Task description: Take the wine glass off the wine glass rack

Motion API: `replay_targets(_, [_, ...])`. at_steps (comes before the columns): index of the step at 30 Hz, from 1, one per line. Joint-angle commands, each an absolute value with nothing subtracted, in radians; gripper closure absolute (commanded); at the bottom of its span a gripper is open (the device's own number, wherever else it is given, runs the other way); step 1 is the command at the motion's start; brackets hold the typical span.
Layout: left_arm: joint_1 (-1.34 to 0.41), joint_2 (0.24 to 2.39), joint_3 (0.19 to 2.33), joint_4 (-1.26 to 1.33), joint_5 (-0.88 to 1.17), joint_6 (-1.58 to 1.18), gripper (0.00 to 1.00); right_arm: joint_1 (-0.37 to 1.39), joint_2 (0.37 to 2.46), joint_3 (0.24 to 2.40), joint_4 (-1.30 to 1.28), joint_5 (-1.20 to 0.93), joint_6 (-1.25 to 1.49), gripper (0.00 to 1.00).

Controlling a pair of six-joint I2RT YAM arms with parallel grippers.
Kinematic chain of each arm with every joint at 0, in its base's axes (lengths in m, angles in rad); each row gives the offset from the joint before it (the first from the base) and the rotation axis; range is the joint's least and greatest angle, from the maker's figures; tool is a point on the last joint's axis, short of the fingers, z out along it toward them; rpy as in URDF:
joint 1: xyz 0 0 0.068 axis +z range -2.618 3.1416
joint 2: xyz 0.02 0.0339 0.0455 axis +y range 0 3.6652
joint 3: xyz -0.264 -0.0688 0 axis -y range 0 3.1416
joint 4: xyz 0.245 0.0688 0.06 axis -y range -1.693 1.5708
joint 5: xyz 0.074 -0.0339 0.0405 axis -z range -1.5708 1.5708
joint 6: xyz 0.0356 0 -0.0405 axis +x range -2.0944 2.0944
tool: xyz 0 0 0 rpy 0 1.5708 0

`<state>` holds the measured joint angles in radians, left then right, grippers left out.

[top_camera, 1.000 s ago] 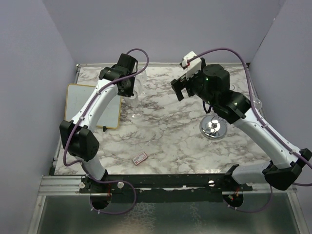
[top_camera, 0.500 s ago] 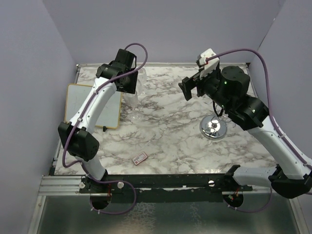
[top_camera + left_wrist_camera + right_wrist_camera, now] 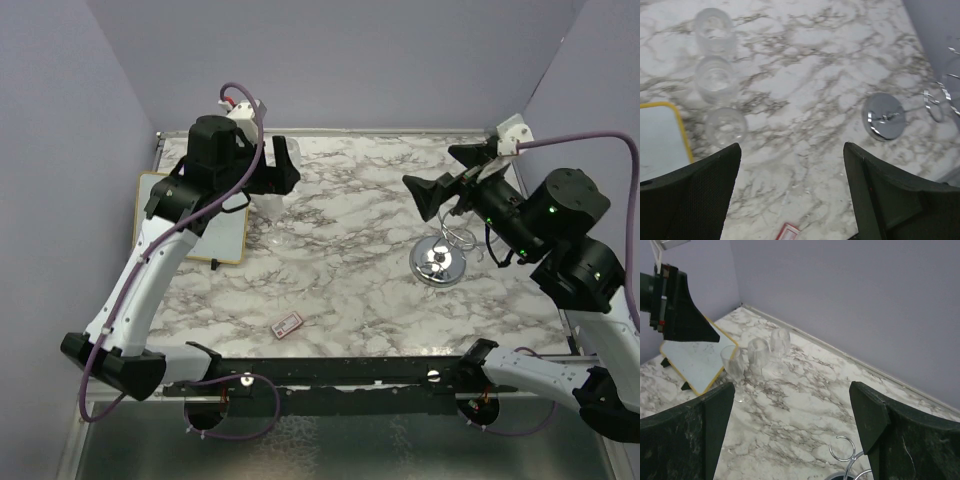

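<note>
Three clear wine glasses stand upright in a row on the marble table beside the whiteboard: the far one [image 3: 714,25], the middle one [image 3: 716,77] and the near one [image 3: 726,125]. The right wrist view shows them too [image 3: 758,352]. The chrome wine glass rack [image 3: 437,262] stands at the right on its mirror disc base [image 3: 884,116]; its wire loops [image 3: 842,449] hold a clear wine glass. My left gripper [image 3: 285,168] [image 3: 792,145] hangs open high above the table, near the glasses and apart from them. My right gripper [image 3: 448,175] [image 3: 792,385] is open above the rack, holding nothing.
A yellow-framed whiteboard [image 3: 190,215] lies at the table's left edge, right beside the glasses. A small red card [image 3: 288,324] lies near the front edge. Purple walls close in the table at the back and on both sides.
My left gripper has gone from shut at the glasses to open and has lifted up and back from them. My right arm has swung right and upward, away from the table's middle.
</note>
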<state>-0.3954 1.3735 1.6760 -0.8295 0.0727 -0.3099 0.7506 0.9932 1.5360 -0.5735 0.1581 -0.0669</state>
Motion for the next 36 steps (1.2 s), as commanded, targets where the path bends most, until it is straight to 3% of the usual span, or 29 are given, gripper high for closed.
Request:
replay_targets(1, [-0.493,1.223,1.440,-0.421,0.351,-0.473,0.14,0.750,0.919,1.497,-0.550,0.108,-0.015,0.00])
replay_targets(6, [-0.725,1.178,1.227,-0.145,0.263,-0.541,0.13,0.750,0.832,1.462,-0.554,0.117,0.019,0.00])
replay_targets(12, [-1.008,1.163,0.883,0.350,-0.025,-0.698,0.12,0.750,0.727,1.405,-0.499,0.166,0.058,0.00])
replay_targets(22, [-1.332,1.467,0.917,0.615,-0.350,-0.482,0.11,0.750,0.651,1.418,-0.528,0.186,0.095,0.00])
replay_targets(32, [-1.362,1.785,0.928,0.837,-0.395,-0.339,0.13,0.750,0.611,1.438,-0.562,0.196,0.098,0.00])
replay_targets(36, [-1.352,1.886,0.989,0.845,-0.429,-0.309,0.18,0.750,0.600,1.435,-0.566,0.202,0.098,0.00])
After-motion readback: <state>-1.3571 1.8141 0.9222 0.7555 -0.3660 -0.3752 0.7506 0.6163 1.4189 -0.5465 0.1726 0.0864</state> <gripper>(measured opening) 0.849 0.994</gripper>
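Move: The rack's round chrome base, which the left hand heads for, lies about 38 cm to its right, some 5 cm nearer the robot and 30 cm below. The last hanging glass is about 50 cm to that hand's right, level with it fore and aft. The front standing glass is just 4 cm ahead and 4 cm left, while the red-and-white box lies 21 cm back and 2 cm right. From the right hand, the base is about 5 cm ahead and 11 cm right, far below. Towards the rack's base the left hand sweeps fast, empty and open, leaving the standing glasses: right and back with a brief small rise, then down, ending some 33 cm farther right and 20 cm lower, before the base. It swings about 30 degrees clockwise, its fingers levelling out. The open right hand draws back and right from above the rack, rising slightly and rolling left side up. ##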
